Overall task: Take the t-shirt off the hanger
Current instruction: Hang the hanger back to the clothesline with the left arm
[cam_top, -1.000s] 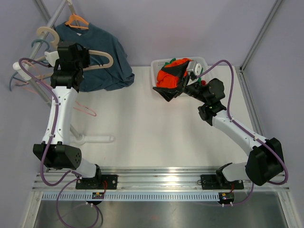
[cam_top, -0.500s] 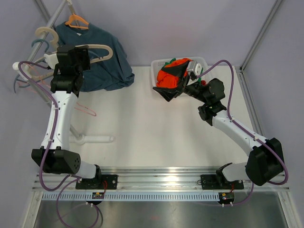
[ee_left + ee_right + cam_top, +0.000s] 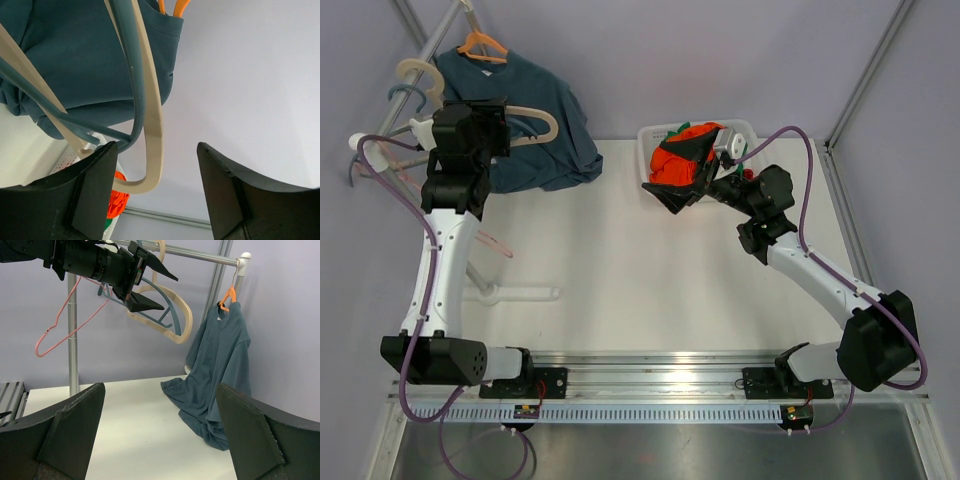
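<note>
A teal t-shirt (image 3: 545, 125) hangs on an orange hanger (image 3: 480, 44) on the rack at the back left, its hem bunched on the table. It also shows in the right wrist view (image 3: 220, 360) and the left wrist view (image 3: 75, 55). My left gripper (image 3: 502, 128) is open and empty, raised beside the shirt, with a beige hanger (image 3: 150, 115) and a teal hanger (image 3: 132, 70) just ahead of its jaws. My right gripper (image 3: 678, 170) is open and empty, held above the table by the basket and facing the rack.
A white basket (image 3: 745, 130) with orange clothing (image 3: 670, 160) stands at the back right. The metal rack rail (image 3: 200, 254) carries spare hangers, among them a pink wire hanger (image 3: 55, 325). The rack's post (image 3: 73, 355) stands on the table at the left.
My left wrist has shifted slightly left and toward the front, and the beige hanger has swung a little. The right arm has not moved.
</note>
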Controlling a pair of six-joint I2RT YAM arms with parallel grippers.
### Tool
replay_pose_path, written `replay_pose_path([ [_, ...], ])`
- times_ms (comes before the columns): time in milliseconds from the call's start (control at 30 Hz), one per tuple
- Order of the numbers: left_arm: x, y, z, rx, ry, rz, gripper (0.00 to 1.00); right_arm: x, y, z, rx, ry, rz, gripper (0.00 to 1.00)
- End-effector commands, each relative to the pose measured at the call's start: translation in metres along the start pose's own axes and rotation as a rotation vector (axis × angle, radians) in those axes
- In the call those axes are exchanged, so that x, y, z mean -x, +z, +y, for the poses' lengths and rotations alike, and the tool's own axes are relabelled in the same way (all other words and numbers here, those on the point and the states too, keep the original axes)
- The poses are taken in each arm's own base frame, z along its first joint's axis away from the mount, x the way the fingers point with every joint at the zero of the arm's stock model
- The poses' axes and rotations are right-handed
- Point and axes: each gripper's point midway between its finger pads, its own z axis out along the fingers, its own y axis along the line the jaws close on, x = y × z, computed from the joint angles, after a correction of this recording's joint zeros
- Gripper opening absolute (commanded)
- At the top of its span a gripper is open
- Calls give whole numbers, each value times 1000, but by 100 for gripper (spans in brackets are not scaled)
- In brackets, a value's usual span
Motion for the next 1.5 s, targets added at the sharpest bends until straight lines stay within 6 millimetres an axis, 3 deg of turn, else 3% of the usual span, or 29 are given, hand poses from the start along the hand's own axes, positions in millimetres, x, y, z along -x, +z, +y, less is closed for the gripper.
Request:
replay_pose_path([
  [0, 11, -24, -33, -134, -15, -7, 69, 23, -3, 4, 14, -55, -46, 100],
  [400, 11, -62, -30, -216, -8, 22, 82, 25, -4, 6, 18, -55, -49, 99],
  [533, 6, -64, -20, -213, 3, 46, 84, 25, -5, 7, 20, -54, -51, 99],
  [1000, -1, -67, -19, -259, 97, 64, 88, 27, -6, 8, 22, -57, -53, 99],
  [1167, -13, -73, -20, -278, 161, 111, 88, 27, -6, 9, 25, -57, -53, 100],
  [1467, -10, -80, -9, -246, 324, 66, 89, 27, -7, 10, 27, -53, -55, 100],
])
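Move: The beige hanger I have already let go hangs with its middle about 5 cm ahead of my left hand, 10 cm to its left and 4 cm below. The blue hanger's middle is about 2 cm ahead, 9 cm left and 4 cm below. The orange hanger, with the dark teal shirt, is some 22 cm ahead, 7 cm left and 3 cm lower. From my right hand the beige hanger lies roughly 12 cm ahead, 39 cm left and 4 cm higher. I keep drawing my empty left hand back from the beige and blue hangers, about 6 cm in all, most of it in the first half and rising some 2 cm, while the fingers open nearly wide and tip upward. Then I sink a little, ease left and roll the hand's left side up some 13 degrees, turning it slightly clockwise, the lower finger coming clear of the blue hanger's end. ##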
